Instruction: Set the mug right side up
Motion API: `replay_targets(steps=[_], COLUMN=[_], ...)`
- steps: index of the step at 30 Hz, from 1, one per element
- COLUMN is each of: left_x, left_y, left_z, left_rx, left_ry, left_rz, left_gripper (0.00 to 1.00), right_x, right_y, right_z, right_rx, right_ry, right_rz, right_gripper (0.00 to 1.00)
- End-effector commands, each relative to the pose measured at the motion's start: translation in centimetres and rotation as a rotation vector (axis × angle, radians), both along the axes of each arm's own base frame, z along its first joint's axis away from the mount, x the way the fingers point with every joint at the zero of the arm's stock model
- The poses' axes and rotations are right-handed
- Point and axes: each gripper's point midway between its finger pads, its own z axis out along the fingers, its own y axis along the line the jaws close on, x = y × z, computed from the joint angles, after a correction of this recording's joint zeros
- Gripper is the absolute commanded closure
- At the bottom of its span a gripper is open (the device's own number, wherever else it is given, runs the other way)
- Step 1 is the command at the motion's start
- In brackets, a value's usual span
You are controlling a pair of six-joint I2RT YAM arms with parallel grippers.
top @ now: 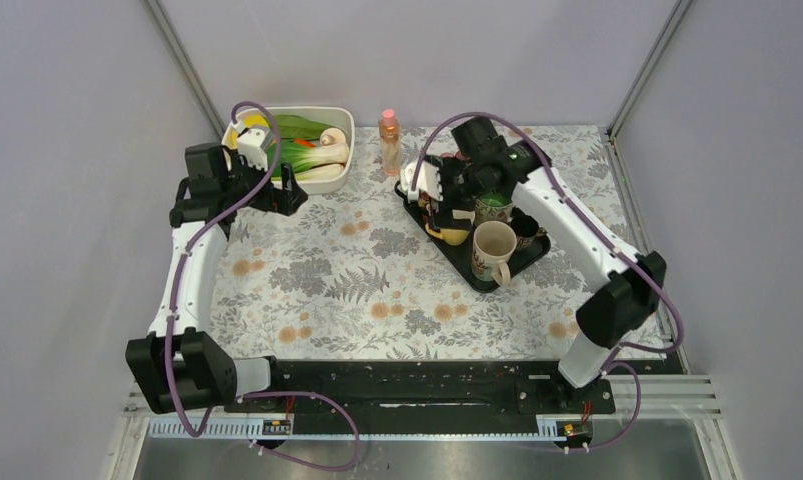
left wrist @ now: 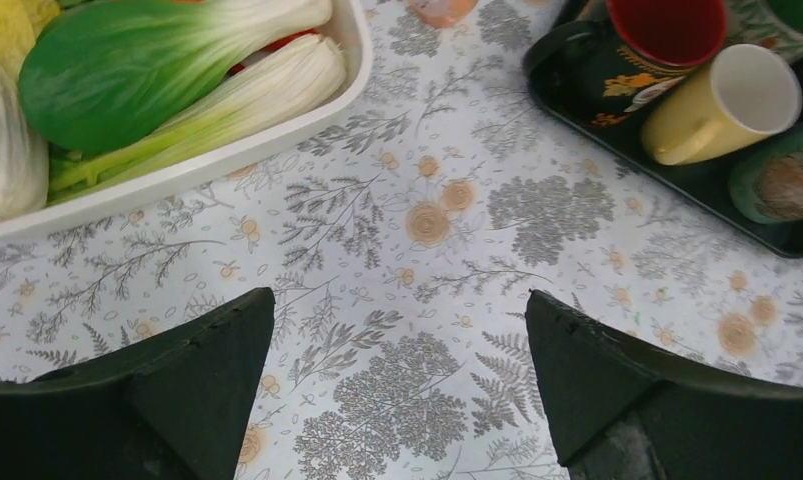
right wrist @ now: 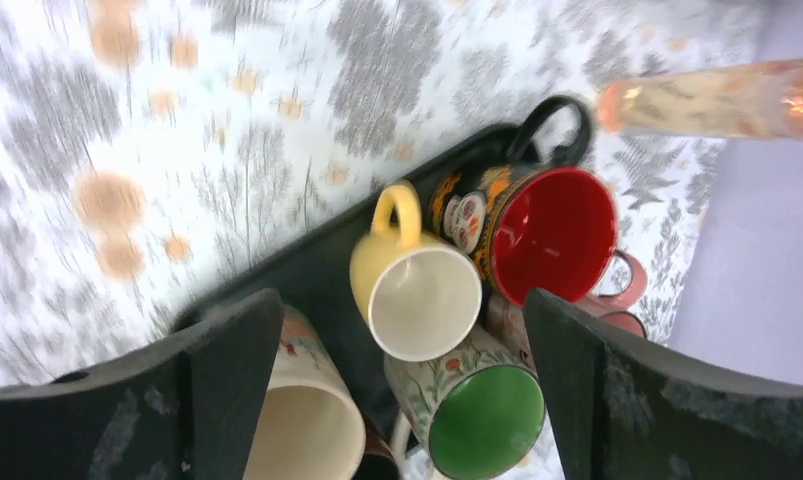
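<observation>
Several mugs stand mouth up on a black tray (top: 482, 281): a yellow mug (right wrist: 417, 290), a black mug with a red inside (right wrist: 547, 230), a floral mug with a green inside (right wrist: 482, 405), a tall cream mug (top: 494, 248) and a pink one (right wrist: 622, 290). I cannot tell which is the task's mug. My right gripper (top: 445, 205) hovers open over the tray's far left end, its fingers (right wrist: 227, 380) spread wide above the yellow and green mugs with nothing held. My left gripper (top: 289, 190) is open over the tablecloth beside the white bin, empty.
A white bin (top: 342, 125) of bok choy and other vegetables sits at the back left. An orange bottle (top: 389, 140) stands just behind the tray. The floral tablecloth (top: 357, 280) covers the middle. Grey walls close in the back and sides.
</observation>
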Motion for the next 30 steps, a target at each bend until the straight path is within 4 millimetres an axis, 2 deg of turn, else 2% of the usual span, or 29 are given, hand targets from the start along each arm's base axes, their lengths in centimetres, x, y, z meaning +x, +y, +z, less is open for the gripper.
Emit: replay_targets(steps=[1, 2, 4, 5, 6, 8, 10, 11, 12, 13, 15, 16, 17, 20, 23, 26, 30], left_x=[3.4, 4.0, 4.7, 5.1, 5.3, 5.3, 4.9, 4.7, 4.5, 4.2, 3.7, 3.5, 3.3, 2.8, 2.5, 2.1, 2.1], left_y=[2.3, 3.0, 4.5, 5.4, 6.4, 7.5, 8.1, 8.3, 8.4, 8.6, 8.8, 8.6, 8.5, 8.3, 8.0, 7.7, 8.0], left_z=[-1.5, -1.8, -2.6, -2.9, -3.2, -3.8, -5.1, -5.5, -5.9, -6.4, -7.5, -8.0, -8.6, -10.2, -11.8, -13.5, -13.4], left_rx=[-0.018, -0.023, -0.05, -0.066, -0.083, -0.114, -0.104, -0.09, -0.082, -0.077, -0.077, -0.077, -0.076, -0.074, -0.072, -0.066, -0.037], left_ry=[-0.088, -0.12, -0.169, -0.2, -0.226, -0.262, -0.274, -0.286, -0.296, -0.299, -0.295, -0.29, -0.282, -0.265, -0.247, -0.23, -0.247], left_rz=[0.187, 0.244, 0.37, 0.436, 0.512, 0.605, 0.641, 0.642, 0.645, 0.656, 0.671, 0.666, 0.661, 0.652, 0.64, 0.619, 0.62], left_gripper=[0.01, 0.01, 0.01, 0.01, 0.01, 0.01, 0.01, 0.01, 0.01, 0.01, 0.01, 0.01, 0.01, 0.01, 0.01, 0.01, 0.01], right_x=[0.8, 2.3, 5.6, 7.1, 8.8, 9.7, 9.2, 8.8, 8.0, 6.8, 4.8, 4.1, 2.9, 1.0, -0.5, -1.3, -1.8], right_y=[3.7, 3.0, -0.1, -2.3, -5.7, -11.3, -16.7, -19.3, -21.9, -24.3, -28.2, -29.2, -31.1, -32.7, -33.0, -32.8, -32.5], right_z=[8.9, 10.5, 10.8, 10.8, 10.2, 8.4, 6.5, 6.3, 5.4, 5.5, 3.5, 3.0, 1.0, -1.7, -4.1, -5.4, -6.6], right_rx=[0.493, 0.584, 0.733, 0.808, 0.868, 0.953, 1.013, 1.057, 1.07, 1.096, 1.07, 1.069, 1.03, 1.016, 1.062, 1.121, 1.163], right_ry=[0.087, 0.088, 0.099, 0.087, 0.064, 0.05, 0.005, -0.052, -0.104, -0.171, -0.277, -0.336, -0.387, -0.506, -0.55, -0.542, -0.536], right_rz=[-0.333, -0.456, -0.745, -0.892, -1.068, -1.328, -1.52, -1.59, -1.667, -1.721, -1.82, -1.841, -1.896, -1.901, -1.907, -1.907, -1.891], right_gripper=[0.01, 0.01, 0.0, 0.01, 0.01, 0.01, 0.01, 0.01, 0.01, 0.01, 0.01, 0.0, 0.01, 0.01, 0.01, 0.01, 0.01])
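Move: The yellow mug, already standing upright on the tray and let go, lies about 3 cm ahead of the right hand, 4 cm to its right and some 17 cm below. From that mug, the red-lined mug stands about 8 cm farther out and 5 cm left, the green-lined mug 6 cm farther out and 9 cm right, and the tall cream mug 5 cm nearer and 9 cm right. From the left hand the yellow mug lies about 34 cm right, 2 cm ahead and 21 cm below. Away from the yellow mug towards the bare table right of the tray, the open, empty right hand first rises, then sweeps some 30 cm right in a forward-bulging arc over the mugs and sinks beyond them, the wrist swinging clockwise over 100 degrees to point the fingers forward. The left hand, also open, sinks about 16 cm and shifts left, away from the tray, turning counter-clockwise. ##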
